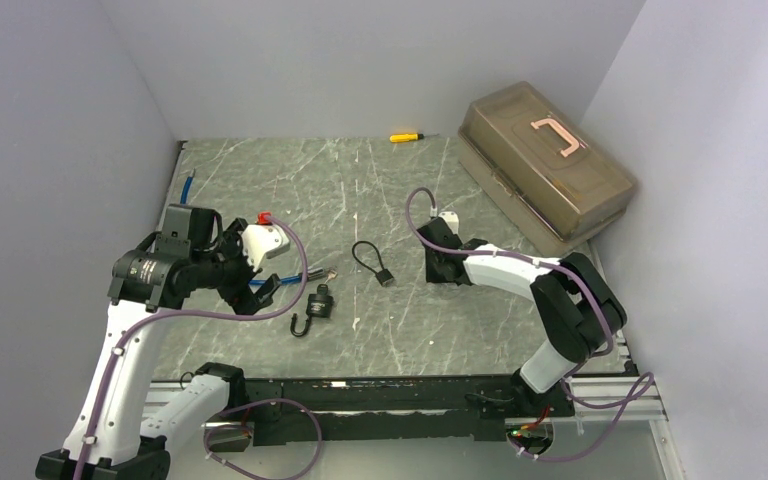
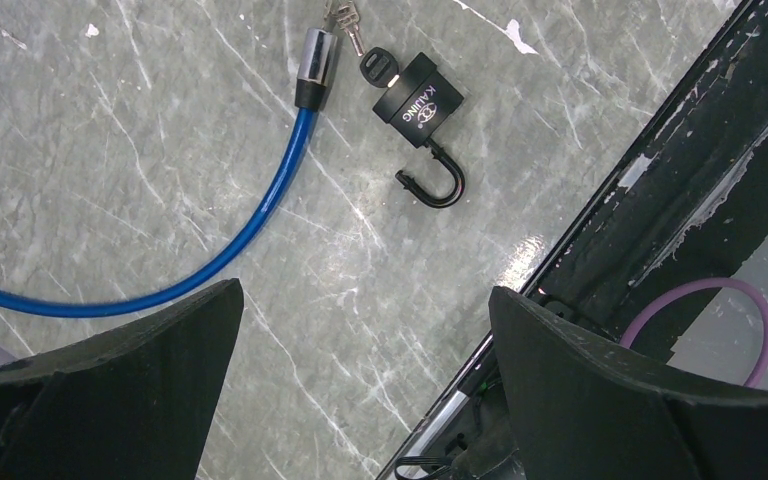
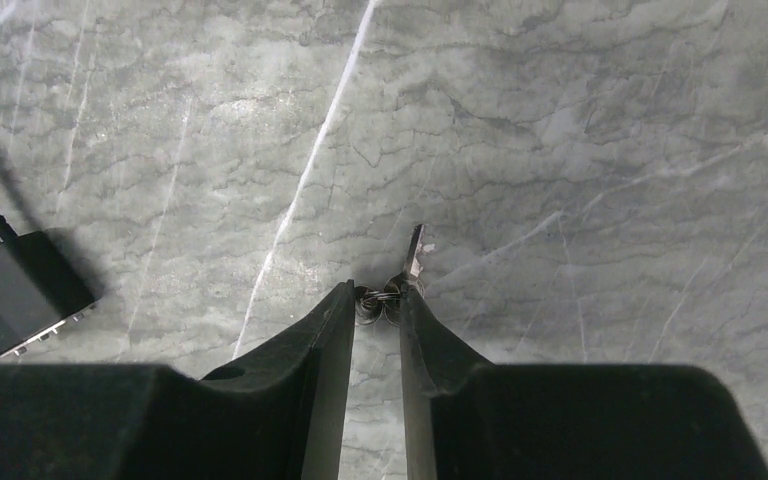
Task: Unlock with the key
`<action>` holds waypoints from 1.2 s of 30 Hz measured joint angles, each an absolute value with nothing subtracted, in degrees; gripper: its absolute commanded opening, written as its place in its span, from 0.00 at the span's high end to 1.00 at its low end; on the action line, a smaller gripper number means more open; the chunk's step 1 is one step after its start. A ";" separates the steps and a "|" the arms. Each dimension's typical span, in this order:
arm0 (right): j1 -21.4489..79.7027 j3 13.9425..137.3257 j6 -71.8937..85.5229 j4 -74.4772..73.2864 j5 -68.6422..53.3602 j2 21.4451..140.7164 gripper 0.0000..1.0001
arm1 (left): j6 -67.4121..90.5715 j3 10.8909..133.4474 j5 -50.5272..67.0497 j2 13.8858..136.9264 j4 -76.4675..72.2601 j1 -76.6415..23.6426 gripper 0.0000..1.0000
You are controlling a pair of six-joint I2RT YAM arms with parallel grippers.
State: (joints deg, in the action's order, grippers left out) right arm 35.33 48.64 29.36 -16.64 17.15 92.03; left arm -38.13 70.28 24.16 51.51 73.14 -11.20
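A black padlock (image 2: pixel 420 100) lies on the marble table with its shackle (image 2: pixel 440 185) swung open and a black-headed key (image 2: pixel 372 66) in its body; in the top view the padlock (image 1: pixel 318 303) sits left of centre. My left gripper (image 2: pixel 365 300) hangs open above bare table near it, holding nothing. My right gripper (image 3: pixel 377 300) is down at the table, its jaws closed to a narrow gap on a small key ring (image 3: pixel 375 303); a silver key (image 3: pixel 417 248) sticks out past the right fingertip. A small black cable lock (image 3: pixel 20 292) lies to its left.
A blue cable lock (image 2: pixel 260 215) with a chrome end curves beside the padlock. A brown toolbox (image 1: pixel 545 165) stands at the back right, a yellow screwdriver (image 1: pixel 405 137) at the back wall, the other end of the blue cable (image 1: pixel 188 187) far left. The black front rail (image 1: pixel 410 390) borders the table.
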 measured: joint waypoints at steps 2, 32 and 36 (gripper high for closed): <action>35.33 48.64 29.41 -16.16 16.86 92.31 0.75 | -38.13 70.28 24.16 51.46 73.14 -11.20 0.01; 35.33 46.94 29.74 -14.57 15.90 91.35 1.00 | -38.09 69.76 24.38 50.35 73.19 -11.20 0.02; 35.33 46.83 29.47 -14.48 15.29 91.05 1.00 | -38.11 69.76 24.69 50.43 73.19 -11.20 0.04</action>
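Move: The small keys on their ring lie on the table practically at the right fingertips, about 1 cm ahead and 1 cm below the point between the pads. The cable padlock's body is some 10 cm to the left and 1 cm ahead; the opened black padlock's body is roughly 23 cm left and 2 cm back. From the idle left hand the small keys are about 32 cm right, 12 cm ahead and 22 cm below. Keep the right gripper low at the small keys, its partly open fingers already around the ring. Edge it about 1 cm forward and left while narrowing the fingers, then reopen them and draw back roughly 1 cm. Hold there and shut the fingers fully at the key heads. ##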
